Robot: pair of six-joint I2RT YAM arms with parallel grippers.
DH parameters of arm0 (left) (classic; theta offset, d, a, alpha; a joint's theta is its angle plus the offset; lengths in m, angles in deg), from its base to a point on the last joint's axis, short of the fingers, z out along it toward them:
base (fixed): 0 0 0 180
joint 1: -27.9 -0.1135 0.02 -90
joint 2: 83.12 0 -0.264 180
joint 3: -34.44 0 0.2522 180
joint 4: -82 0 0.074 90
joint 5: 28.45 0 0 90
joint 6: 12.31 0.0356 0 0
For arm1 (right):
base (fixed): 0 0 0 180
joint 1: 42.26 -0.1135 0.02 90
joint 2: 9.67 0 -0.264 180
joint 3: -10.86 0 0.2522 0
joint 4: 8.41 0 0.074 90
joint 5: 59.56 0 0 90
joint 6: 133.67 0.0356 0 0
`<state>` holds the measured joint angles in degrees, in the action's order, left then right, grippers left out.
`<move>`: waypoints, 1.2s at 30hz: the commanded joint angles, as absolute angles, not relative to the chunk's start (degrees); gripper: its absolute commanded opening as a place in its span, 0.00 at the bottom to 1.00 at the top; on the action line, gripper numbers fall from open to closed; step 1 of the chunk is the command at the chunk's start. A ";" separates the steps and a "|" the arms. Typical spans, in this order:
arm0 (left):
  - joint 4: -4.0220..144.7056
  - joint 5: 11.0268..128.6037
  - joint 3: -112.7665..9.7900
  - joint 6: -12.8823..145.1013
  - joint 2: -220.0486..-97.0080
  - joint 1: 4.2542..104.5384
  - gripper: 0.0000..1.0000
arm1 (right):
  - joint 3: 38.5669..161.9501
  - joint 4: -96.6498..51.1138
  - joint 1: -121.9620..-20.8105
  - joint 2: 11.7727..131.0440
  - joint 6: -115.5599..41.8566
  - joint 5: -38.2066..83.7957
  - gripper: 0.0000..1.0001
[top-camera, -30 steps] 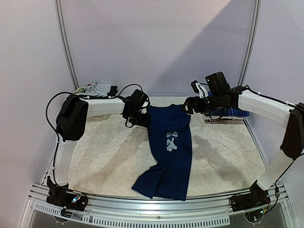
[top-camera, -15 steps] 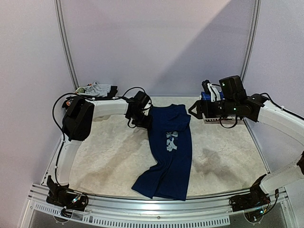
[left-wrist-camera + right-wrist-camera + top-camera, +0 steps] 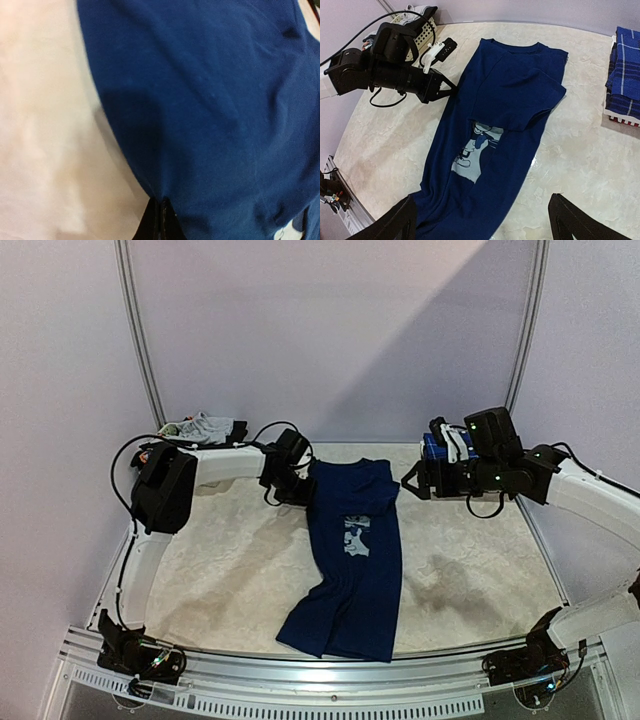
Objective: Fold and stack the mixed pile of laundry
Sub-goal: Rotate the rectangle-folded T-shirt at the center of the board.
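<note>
A navy T-shirt (image 3: 352, 560) with a pale cartoon print (image 3: 475, 152) lies lengthwise on the table, one sleeve side folded over its chest. My left gripper (image 3: 306, 494) sits low at the shirt's upper left edge. Its black fingertips (image 3: 161, 216) are pressed together, pinching the blue cloth (image 3: 210, 100). The same gripper (image 3: 451, 86) shows in the right wrist view, touching that edge. My right gripper (image 3: 482, 225) hangs open high to the right of the T-shirt with nothing between its fingers. A folded blue plaid shirt (image 3: 626, 75) lies at the back right.
A small white slatted basket (image 3: 424, 29) with grey and dark garments (image 3: 205, 427) stands at the back left corner. The beige marbled table top (image 3: 230, 570) is bordered by a metal rail (image 3: 330, 680) at the near edge and by walls behind.
My left jaws have closed onto the T-shirt's left edge. The right arm has drawn back to the right, away from the shirt's collar, staying open.
</note>
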<state>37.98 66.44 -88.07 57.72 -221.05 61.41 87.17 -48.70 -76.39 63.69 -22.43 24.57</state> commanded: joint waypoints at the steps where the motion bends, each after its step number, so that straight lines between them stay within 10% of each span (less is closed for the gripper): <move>1: 38.65 64.43 -88.92 57.98 -220.90 56.01 0.00 | 86.41 -49.42 -77.15 63.39 -21.97 24.91 0.92; 16: 42.06 65.39 -86.22 57.25 -219.29 51.32 0.02 | 84.94 -49.44 -81.98 68.41 -20.80 25.76 0.94; 27: 47.79 60.39 -68.31 57.91 -201.69 51.64 0.70 | 76.42 -42.04 -92.10 72.77 -12.06 24.45 0.96; 36: 46.28 51.56 -50.35 56.81 -183.18 55.72 0.81 | 74.11 -39.60 -100.75 81.19 -4.18 20.08 0.89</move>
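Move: My left hand already pinches the T-shirt's left edge below the collar, down at board level; the bare spot I take it to is about 6 cm ahead and 9 cm left. The laundry basket stands some 28 cm left and 9 cm farther out. From my open right hand, the right hem corner is about 22 cm back, 5 cm left and 23 cm below; the white print is roughly 11 cm left, 6 cm ahead, and the folded stack 18 cm right, 20 cm ahead. With my left hand still shut on the T-shirt's edge, I drag it about 9 cm left and 6 cm forward across the board, turning slightly counter-clockwise. Then I open, let go, and lift some 10 cm while easing back and further left, clear of the cloth. My open right hand meanwhile sinks, draws back and swings left towards the right hem corner, fingers tipping down, and stays above the board. ##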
